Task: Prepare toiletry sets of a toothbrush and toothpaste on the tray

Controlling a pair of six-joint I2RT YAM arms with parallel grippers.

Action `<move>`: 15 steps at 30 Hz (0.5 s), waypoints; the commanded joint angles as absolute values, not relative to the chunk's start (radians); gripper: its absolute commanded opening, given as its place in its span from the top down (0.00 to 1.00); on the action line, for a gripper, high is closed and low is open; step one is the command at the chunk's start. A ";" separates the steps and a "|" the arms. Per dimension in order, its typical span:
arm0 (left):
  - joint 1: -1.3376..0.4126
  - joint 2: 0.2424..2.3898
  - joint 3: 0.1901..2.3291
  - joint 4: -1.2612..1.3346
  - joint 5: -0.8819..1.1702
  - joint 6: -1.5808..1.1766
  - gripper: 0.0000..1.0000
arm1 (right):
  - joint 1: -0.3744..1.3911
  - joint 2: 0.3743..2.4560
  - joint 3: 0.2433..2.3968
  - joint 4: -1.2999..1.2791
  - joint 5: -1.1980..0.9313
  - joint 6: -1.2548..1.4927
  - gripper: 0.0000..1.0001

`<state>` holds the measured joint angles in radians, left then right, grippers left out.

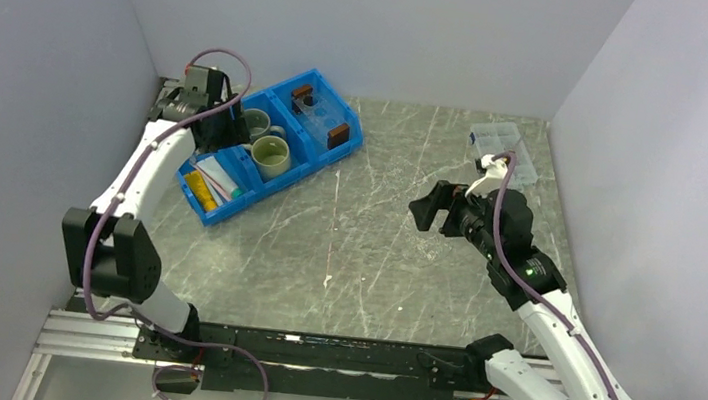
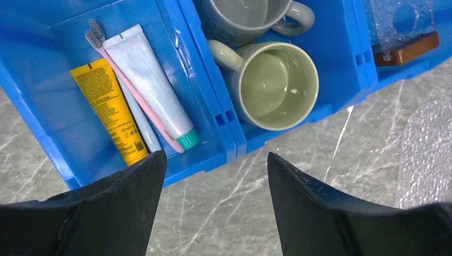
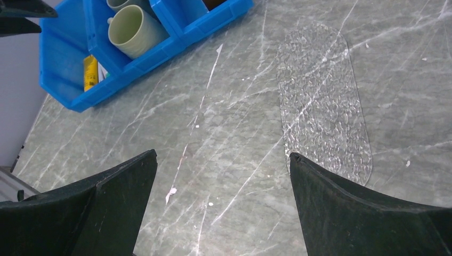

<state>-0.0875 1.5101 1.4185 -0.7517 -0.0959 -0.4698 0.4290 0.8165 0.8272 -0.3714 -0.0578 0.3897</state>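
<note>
The toothpaste (image 2: 152,80), a white tube with a teal cap, lies in the left compartment of the blue bin (image 2: 197,160). A pink toothbrush (image 2: 133,93) rests along it, and a pale blue toothbrush (image 2: 141,122) lies beside that. The clear tray (image 1: 337,136) with brown block handles sits in the bin's right compartment; one end of the tray (image 2: 408,48) shows in the left wrist view. My left gripper (image 2: 216,157) hovers open over the bin's near wall, nothing between its fingers. My right gripper (image 3: 223,154) hangs open over bare table, far from the bin.
A yellow tube (image 2: 109,106) lies next to the brushes. Two pale green mugs (image 2: 277,85) fill the middle compartment. A clear bubbled oval sheet (image 3: 322,101) lies flat on the marble table. A clear lidded compartment box (image 1: 507,149) stands at the back right.
</note>
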 commanded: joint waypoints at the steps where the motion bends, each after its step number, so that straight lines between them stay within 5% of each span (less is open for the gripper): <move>1: -0.069 1.571 1.511 -0.797 -0.083 -0.505 0.25 | 0.431 0.784 0.814 -0.359 -0.077 0.394 0.04; 15: -0.037 1.766 1.609 -0.838 -0.078 -0.528 0.24 | 0.432 0.745 0.783 -0.371 -0.082 0.389 0.04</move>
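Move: The left hand, open and empty, hangs above the toiletry compartment of the blue bin. The white toothpaste's middle lies about 4 cm ahead, 4 cm to the left and some 16 cm below; the pink toothbrush is 2 cm ahead and 5 cm left, the yellow tube level and 8 cm left, the green mug 8 cm ahead and 7 cm right. From the right hand the white toothpaste is about 13 cm ahead, 44 cm left and 20 cm lower. The left hand sinks about 4 cm while reaching some 3 cm forward and a little to its left, heading down over the white toothpaste and pink toothbrush in the bin's near-left compartment. On the way the wrist tips the fingers some 8 degrees more steeply downward, and they stay about three-quarters open, still above the tubes and touching nothing. ##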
